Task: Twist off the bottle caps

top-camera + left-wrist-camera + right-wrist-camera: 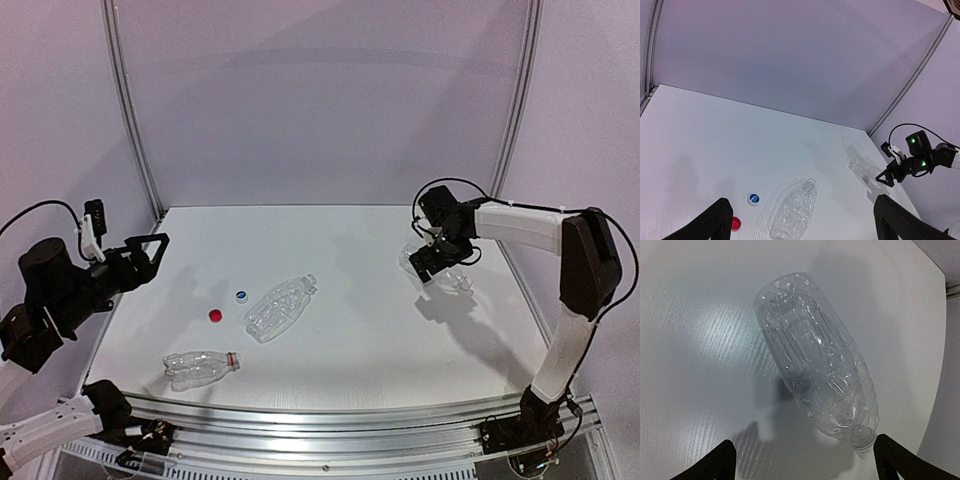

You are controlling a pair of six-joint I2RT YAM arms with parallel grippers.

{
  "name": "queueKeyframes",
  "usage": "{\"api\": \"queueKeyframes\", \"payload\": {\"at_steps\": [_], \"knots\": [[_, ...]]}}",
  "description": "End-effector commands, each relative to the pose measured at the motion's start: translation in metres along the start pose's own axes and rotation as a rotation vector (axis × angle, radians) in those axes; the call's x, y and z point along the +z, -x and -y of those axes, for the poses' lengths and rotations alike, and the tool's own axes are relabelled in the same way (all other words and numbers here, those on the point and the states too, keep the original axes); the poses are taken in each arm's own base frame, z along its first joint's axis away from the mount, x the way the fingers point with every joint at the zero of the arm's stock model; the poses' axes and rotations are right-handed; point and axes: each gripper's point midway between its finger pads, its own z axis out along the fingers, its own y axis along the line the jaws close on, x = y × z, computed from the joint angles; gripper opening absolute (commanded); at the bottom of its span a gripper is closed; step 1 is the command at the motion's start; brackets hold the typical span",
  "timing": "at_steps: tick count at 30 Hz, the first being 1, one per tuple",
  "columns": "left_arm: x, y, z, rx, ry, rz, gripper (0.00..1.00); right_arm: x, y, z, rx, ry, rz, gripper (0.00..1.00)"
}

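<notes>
Three clear plastic bottles lie on the white table [360, 350]. One bottle [815, 370] lies under my right gripper [802, 465], and a pale cap [863, 444] sits on its neck close to the right fingertip. That gripper [428, 268] is open, its jaws wide and holding nothing. A loose red cap [215, 315] and a white cap with a blue top [241, 296] lie left of the middle bottle [280, 305], whose neck is bare. My left gripper [150, 245] hangs open off the table's left side, far from everything.
A third bottle [200, 368] with a red neck ring [232, 360] lies near the front left. The left wrist view shows the middle bottle [795, 210], both loose caps and the right arm [912, 160]. Pale lavender walls and metal posts enclose the table.
</notes>
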Motion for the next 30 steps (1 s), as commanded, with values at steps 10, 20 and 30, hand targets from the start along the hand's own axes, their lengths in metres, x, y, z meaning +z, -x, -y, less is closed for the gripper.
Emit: {"api": "queueKeyframes", "payload": {"at_steps": [10, 20, 30], "knots": [[0.008, -0.009, 0.006, 0.033, -0.029, -0.033, 0.96, 0.056, -0.025, 0.034, -0.021, -0.015, -0.175, 0.98], [0.011, -0.012, 0.008, 0.037, -0.034, -0.044, 0.96, 0.074, -0.027, 0.044, 0.003, -0.027, -0.194, 0.94], [0.008, -0.010, 0.008, 0.041, -0.038, -0.037, 0.95, 0.073, -0.024, 0.043, 0.019, -0.016, -0.190, 0.55]]}}
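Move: Some 5 cm ahead of the right hand, 3 cm to its right and 7 cm below lies the still-capped bottle, its capped end towards the robot and to the right. The nearest other thing is the uncapped clear bottle, roughly 35 cm to this hand's left and 12 cm back; the blue cap lies about 10 cm beyond it to the left and 4 cm farther out. From the left hand the capped bottle is about 62 cm right, 24 cm ahead and 28 cm below. Sinking about 6 cm and going some 5 cm right with a little forward, the right hand brings its wide-open fingers down astride the capped bottle's shoulder, tipping roughly 10 degrees more towards straight down. There it all but stops and the fingers close to a bit over half open, coming against the shoulder from both sides. ##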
